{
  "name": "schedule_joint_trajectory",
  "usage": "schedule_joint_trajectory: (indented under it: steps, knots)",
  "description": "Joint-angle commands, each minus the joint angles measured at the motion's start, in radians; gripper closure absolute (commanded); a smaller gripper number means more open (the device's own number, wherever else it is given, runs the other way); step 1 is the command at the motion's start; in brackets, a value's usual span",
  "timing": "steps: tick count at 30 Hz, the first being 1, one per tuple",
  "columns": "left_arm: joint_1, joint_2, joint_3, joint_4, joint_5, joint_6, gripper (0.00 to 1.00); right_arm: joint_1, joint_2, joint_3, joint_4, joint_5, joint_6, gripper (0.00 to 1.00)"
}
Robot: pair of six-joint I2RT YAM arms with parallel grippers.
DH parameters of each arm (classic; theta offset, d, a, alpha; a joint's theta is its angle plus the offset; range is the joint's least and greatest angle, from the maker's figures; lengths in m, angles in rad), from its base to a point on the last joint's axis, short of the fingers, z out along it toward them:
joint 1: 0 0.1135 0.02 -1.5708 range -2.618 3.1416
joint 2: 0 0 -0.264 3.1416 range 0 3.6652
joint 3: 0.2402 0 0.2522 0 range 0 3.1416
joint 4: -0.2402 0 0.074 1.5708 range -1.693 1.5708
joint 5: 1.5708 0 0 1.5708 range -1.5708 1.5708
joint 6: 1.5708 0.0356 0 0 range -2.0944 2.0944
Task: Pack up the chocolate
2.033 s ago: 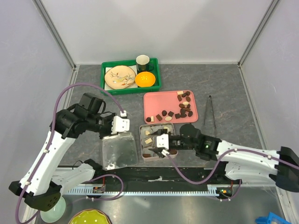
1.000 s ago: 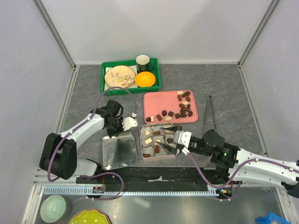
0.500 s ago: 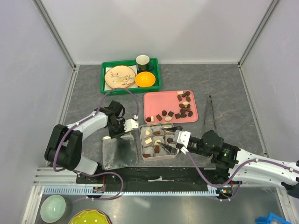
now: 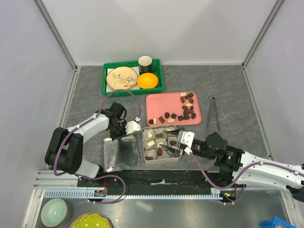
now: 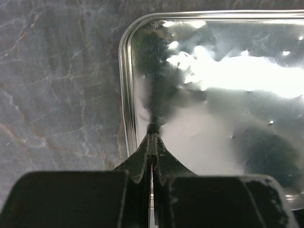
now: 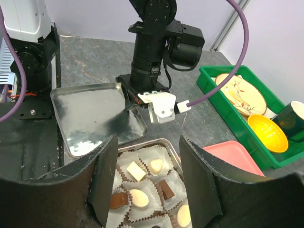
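An open metal tin (image 4: 143, 145) holds chocolate pieces (image 4: 151, 143) in white paper cups; the right wrist view shows cream (image 6: 156, 166) and brown (image 6: 166, 189) pieces in it. More chocolate (image 4: 186, 110) lies loose on the pink tray (image 4: 156, 102). The tin's lid (image 4: 118, 154) lies upside down left of the tin. My left gripper (image 4: 125, 130) is shut, its tips (image 5: 153, 135) touching the lid's inner face just inside its rim near the middle of the back edge. My right gripper (image 4: 173, 146) is open and empty, high over the tin's right side (image 6: 148, 140).
A green tray (image 4: 107, 78) at the back holds a plate, an orange bowl and a dark cup. Black tongs (image 4: 211, 114) lie right of the pink tray. Two bowls (image 4: 52, 213) sit below the near rail at left. The right arm reaches in from the lower right.
Over two seconds my left arm came down and set its shut gripper on the lid near the middle of its back edge. My right gripper drew back a little to the right. Almost nothing moved in the last half second.
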Motion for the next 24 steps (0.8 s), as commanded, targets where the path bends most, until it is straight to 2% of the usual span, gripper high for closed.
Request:
schedule_joint_trajectory:
  steps: [1,13,16,19,20,21,22,24]
  knots:
    - [0.017,-0.043,0.032,-0.001,-0.03,0.074,0.98,0.002,-0.01,0.008,0.031,-0.01,0.045,0.38]
    - [0.04,-0.099,0.213,-0.157,-0.022,0.093,0.98,0.002,-0.004,0.008,0.017,0.01,0.083,0.39]
    - [0.04,-0.099,0.169,-0.165,-0.018,0.101,0.83,0.002,0.003,0.006,0.008,0.018,0.091,0.39]
    - [0.042,-0.097,0.115,-0.139,-0.004,0.096,0.63,0.003,0.003,0.0,0.011,0.016,0.1,0.39]
    - [0.042,-0.091,0.106,-0.128,0.005,0.096,0.52,0.002,0.005,-0.001,0.013,0.016,0.102,0.39]
    - [0.043,-0.077,0.101,-0.127,0.01,0.097,0.5,0.002,0.008,-0.001,0.013,0.016,0.102,0.39]
    - [0.042,-0.067,0.097,-0.127,0.014,0.094,0.38,0.002,0.011,0.0,0.011,0.016,0.102,0.39]
    - [0.042,-0.033,0.098,-0.127,0.019,0.09,0.34,0.002,0.022,0.005,0.011,0.015,0.102,0.39]
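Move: The left hand's shut fingertips are down on the metal lid, just inside its far rim and toward its left corner; the lid's middle lies about 6 cm back and 3 cm right, at fingertip height. The chocolate box is roughly 21 cm to this hand's right and 3 cm back; the pink tray some 13 cm ahead and 27 cm right. From the right hand, the lid's middle is about 19 cm left, 2 cm forward and 25 cm below. The left fingertips come off the lid beside its far rim with nothing between them, going up about 6.5 cm and forward some 4 cm while the fingers swing out forward about 10 degrees. They then spread wide as the hand turns back, sinking and drawing in about 2.5 cm each, to stay above the rim. ##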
